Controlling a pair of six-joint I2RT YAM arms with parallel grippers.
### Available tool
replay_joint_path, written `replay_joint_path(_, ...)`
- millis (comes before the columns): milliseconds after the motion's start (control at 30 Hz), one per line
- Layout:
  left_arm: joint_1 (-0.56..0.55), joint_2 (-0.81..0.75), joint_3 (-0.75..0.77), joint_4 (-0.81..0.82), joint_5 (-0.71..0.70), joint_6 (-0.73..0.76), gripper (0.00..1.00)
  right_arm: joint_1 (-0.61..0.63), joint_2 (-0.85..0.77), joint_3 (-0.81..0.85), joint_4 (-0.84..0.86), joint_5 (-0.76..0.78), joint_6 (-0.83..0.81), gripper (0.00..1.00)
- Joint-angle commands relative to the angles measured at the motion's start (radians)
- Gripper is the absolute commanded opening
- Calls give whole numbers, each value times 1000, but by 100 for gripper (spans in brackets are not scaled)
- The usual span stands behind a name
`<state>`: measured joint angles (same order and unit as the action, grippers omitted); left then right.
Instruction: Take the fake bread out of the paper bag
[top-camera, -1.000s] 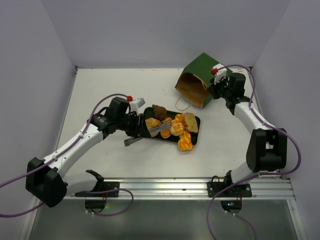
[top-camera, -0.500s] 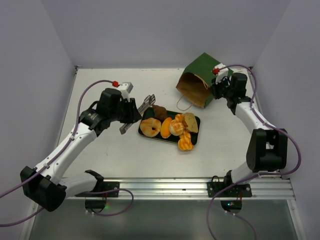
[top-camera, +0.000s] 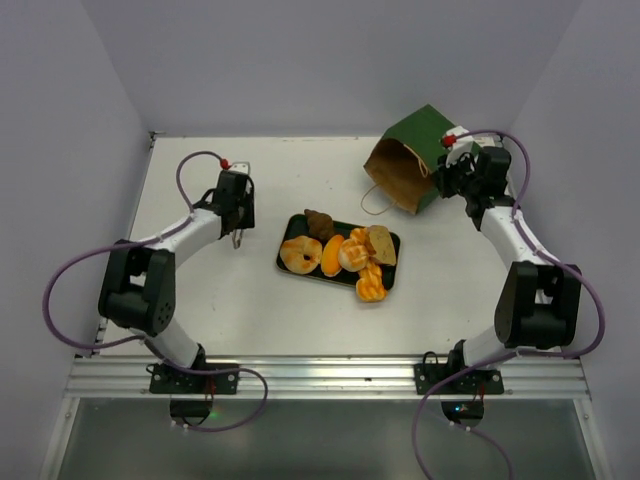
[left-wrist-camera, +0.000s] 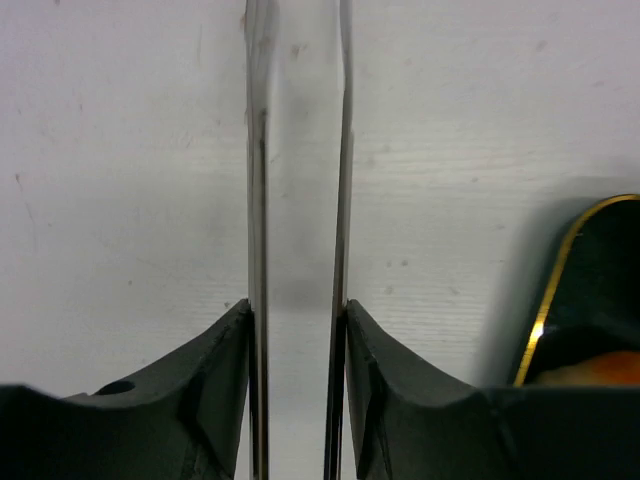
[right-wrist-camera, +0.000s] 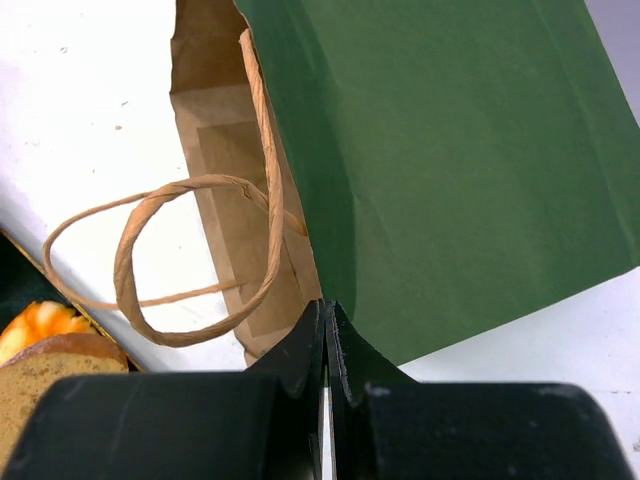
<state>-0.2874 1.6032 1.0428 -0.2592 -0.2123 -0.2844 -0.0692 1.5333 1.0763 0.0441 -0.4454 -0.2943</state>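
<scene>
The fake bread lies on a black tray (top-camera: 390, 240): a glazed doughnut (top-camera: 300, 255), a dark brown piece (top-camera: 320, 222), orange rolls (top-camera: 333, 255), a tan slice (top-camera: 382, 243) and a braided loaf (top-camera: 370, 286). The dark green paper bag (top-camera: 418, 135) sits tipped at the back right, its brown mouth (right-wrist-camera: 215, 150) facing the tray. No bread shows inside it. My right gripper (right-wrist-camera: 326, 312) is shut on the bag's edge. My left gripper (left-wrist-camera: 297, 310) hangs left of the tray, shut on metal tongs (left-wrist-camera: 257, 200) with nothing between their blades.
The bag's string handle (right-wrist-camera: 190, 250) loops onto the table between the bag and the tray. The tray's gold-rimmed corner (left-wrist-camera: 560, 275) shows at the right of the left wrist view. Walls close the table at the back and on both sides.
My left arm has pulled back from over the tray to the left rear, taking the tongs with it. The bag in my right gripper has shifted slightly right and tipped up.
</scene>
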Motion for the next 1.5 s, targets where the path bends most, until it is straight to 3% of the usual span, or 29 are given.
replay_joint_path(0, 60, 66, -23, 115, 20, 44, 44, -17, -44, 4, 10, -47, 21, 0)
replay_joint_path(267, 117, 115, -46, 104, 83, 14, 60, -38, -76, 2, 2, -65, 40, 0)
replay_joint_path(500, 129, 48, -43, 63, 114, 11, 83, -38, -117, 48, -87, -81, 61, 0)
replay_joint_path(533, 129, 28, -44, 58, 117, 10, 99, -40, -117, 69, -158, -91, 75, 0)
replay_joint_path(700, 129, -170, -87, 26, 185, -1, 100, -41, -117, 233, -320, 8, 211, 0)
replay_joint_path(833, 129, -392, -167, 47, 267, 11, 100, -41, -90, 426, -502, 178, 499, 0)
replay_joint_path(967, 129, -523, -243, 40, 298, 46, 100, -49, -87, 514, -595, 263, 633, 0)
replay_joint_path(1200, 129, -631, -325, 43, 301, 60, 100, -58, -73, 456, -592, 338, 655, 0)
replay_joint_path(1467, 128, -652, -329, 46, 306, 63, 100, -188, -13, 358, -567, 183, 681, 0)
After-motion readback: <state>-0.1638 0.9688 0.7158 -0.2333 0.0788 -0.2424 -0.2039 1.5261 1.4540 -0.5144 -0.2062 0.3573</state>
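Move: The left gripper still holds the metal tongs; the bare table spot for them is straight below, about 8 cm down and 3 cm to its left. From that hand, the bread tray's middle lies some 21 cm right and 6 cm back, and the ring bread 12 cm right and 7 cm back. The right gripper still pinches the tilted paper bag's rim; the bag's middle is about 5 cm ahead, 3 cm left and 9 cm lower. From it, the bread slice sits 15 cm left and 10 cm back. Bring the left gripper down some 6 cm, drifting left, lay the tongs on the table and open wide to let go; then rise well clear and draw back. Meanwhile keep the right fingers shut on the bag's rim, raise it about 15 cm, then lower it by 9 while swinging right, turning the wrist clockwise, left side up and nose down, to tip the bag upright. ##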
